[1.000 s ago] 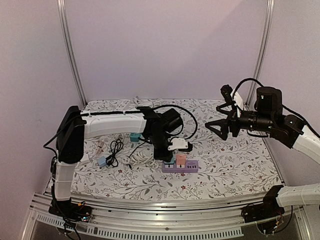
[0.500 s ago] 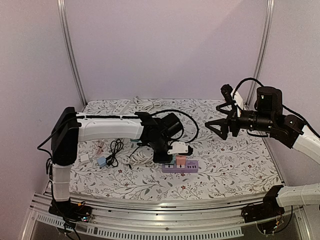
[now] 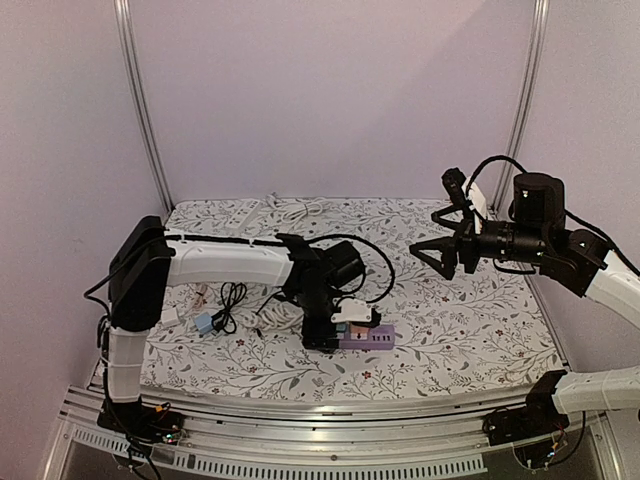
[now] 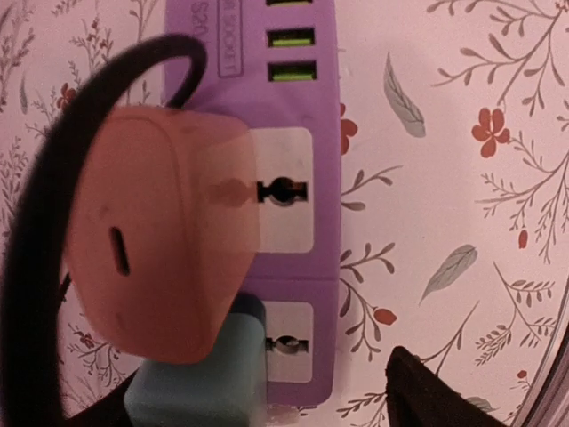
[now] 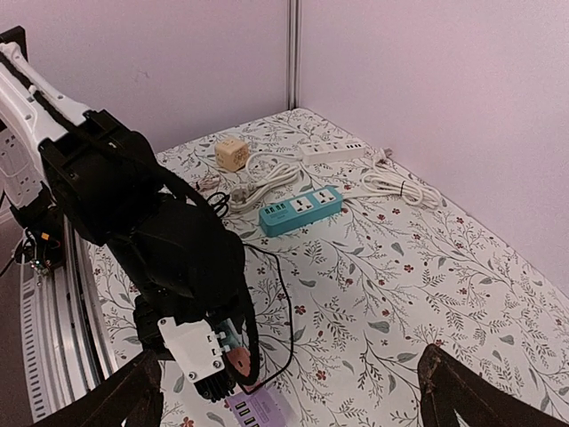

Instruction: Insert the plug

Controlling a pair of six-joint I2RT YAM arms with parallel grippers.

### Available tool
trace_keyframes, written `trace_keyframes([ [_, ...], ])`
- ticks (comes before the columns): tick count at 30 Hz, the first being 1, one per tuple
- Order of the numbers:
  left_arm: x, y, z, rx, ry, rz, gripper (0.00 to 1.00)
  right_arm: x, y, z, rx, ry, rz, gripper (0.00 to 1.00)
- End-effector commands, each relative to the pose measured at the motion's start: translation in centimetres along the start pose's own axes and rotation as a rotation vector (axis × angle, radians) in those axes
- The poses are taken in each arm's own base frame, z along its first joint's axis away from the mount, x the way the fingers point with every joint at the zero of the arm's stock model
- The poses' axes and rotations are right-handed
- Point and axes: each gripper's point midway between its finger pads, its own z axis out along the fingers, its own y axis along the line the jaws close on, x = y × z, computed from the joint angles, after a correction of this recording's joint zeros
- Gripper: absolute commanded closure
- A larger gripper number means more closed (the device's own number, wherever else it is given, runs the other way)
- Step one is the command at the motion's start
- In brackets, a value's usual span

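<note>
A salmon-pink plug (image 4: 160,240) stands on the purple power strip (image 4: 293,222), covering the left side of a socket; its prongs are hidden. A teal plug (image 4: 200,382) sits in the strip beside it. My left gripper (image 4: 258,391) hangs low over the strip (image 3: 372,340), open. One fingertip (image 4: 427,396) stands clear to the right of both plugs. In the top view the left gripper (image 3: 335,335) hides most of the pink plug (image 3: 357,328). My right gripper (image 3: 430,250) hovers open and empty, high at the right, as its own view (image 5: 293,400) also shows.
A teal power strip (image 5: 300,210) and a white power strip (image 5: 333,149) with coiled white cords lie at the back, and a beige cube adapter (image 5: 230,153) at the left. A small black cable (image 3: 232,300) and a blue adapter (image 3: 205,322) lie in front of the left forearm.
The left gripper has come down and forward over the purple strip, and its jaws have spread apart from the teal plug. The right arm has not moved.
</note>
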Motion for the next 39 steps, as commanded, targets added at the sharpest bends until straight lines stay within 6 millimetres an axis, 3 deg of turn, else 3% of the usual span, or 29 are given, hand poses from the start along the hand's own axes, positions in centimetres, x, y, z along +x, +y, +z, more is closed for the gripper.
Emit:
trace_keyframes([
  [1,1.3,-1.1,0.1,0.058,0.037,-0.004,0.01,-0.8,0.0,-0.2,-0.003,-0.026,-0.001,0.01],
  [7,-0.5,0.9,-3.3,-0.030,-0.065,-0.021,0.01,-0.7,0.0,0.1,-0.010,-0.021,0.002,0.01],
  [14,0.4,2.8,-6.7,-0.095,-0.138,-0.066,0.00,0.4,-0.2,0.9,-0.011,0.016,0.001,0.01],
  [18,0.9,2.8,-8.5,-0.131,-0.199,-0.089,0.01,4.8,-0.3,2.8,-0.041,0.124,-0.080,0.01],
  [23,2.7,5.3,-12.2,-0.255,-0.353,-0.282,0.01,12.6,3.7,5.6,-0.278,0.311,-0.209,0.01],
  [26,4.7,6.3,-14.5,-0.337,-0.430,-0.370,0.00,17.7,4.8,5.7,-0.287,0.436,-0.390,0.01],
  [28,5.7,7.0,-15.8,-0.432,-0.453,-0.387,0.01,19.4,4.6,6.2,-0.302,0.477,-0.462,0.01],
  [33,6.6,9.0,-19.6,-0.586,-0.511,-0.463,0.00,22.1,1.8,9.3,-0.224,0.615,-0.532,0.01],
  [39,8.2,9.6,-22.9,-0.717,-0.581,-0.499,0.01,25.0,2.4,10.6,-0.346,0.784,-0.554,0.02],
])
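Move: The teal plug stands in the left socket of the purple power strip, about 2 cm ahead and 2 cm right of the left hand, at finger height. The coral plug is some 5 cm farther right; the white cord bundle lies 8 cm left of the left hand and 3 cm ahead. From the right hand, the strip's middle is roughly 13 cm left and 29 cm below, level fore-and-aft, with the coral plug on it. The teal plug is left in its socket as the left fingers open fully and that hand lifts off some 20 cm, drawing left and forward, fingertips swinging towards the right. The right hand, fingers kept wide, drops about 26 cm towards the strip's USB end, dipping back then forward again, drifting slightly left and tilting its fingers more steeply down. ##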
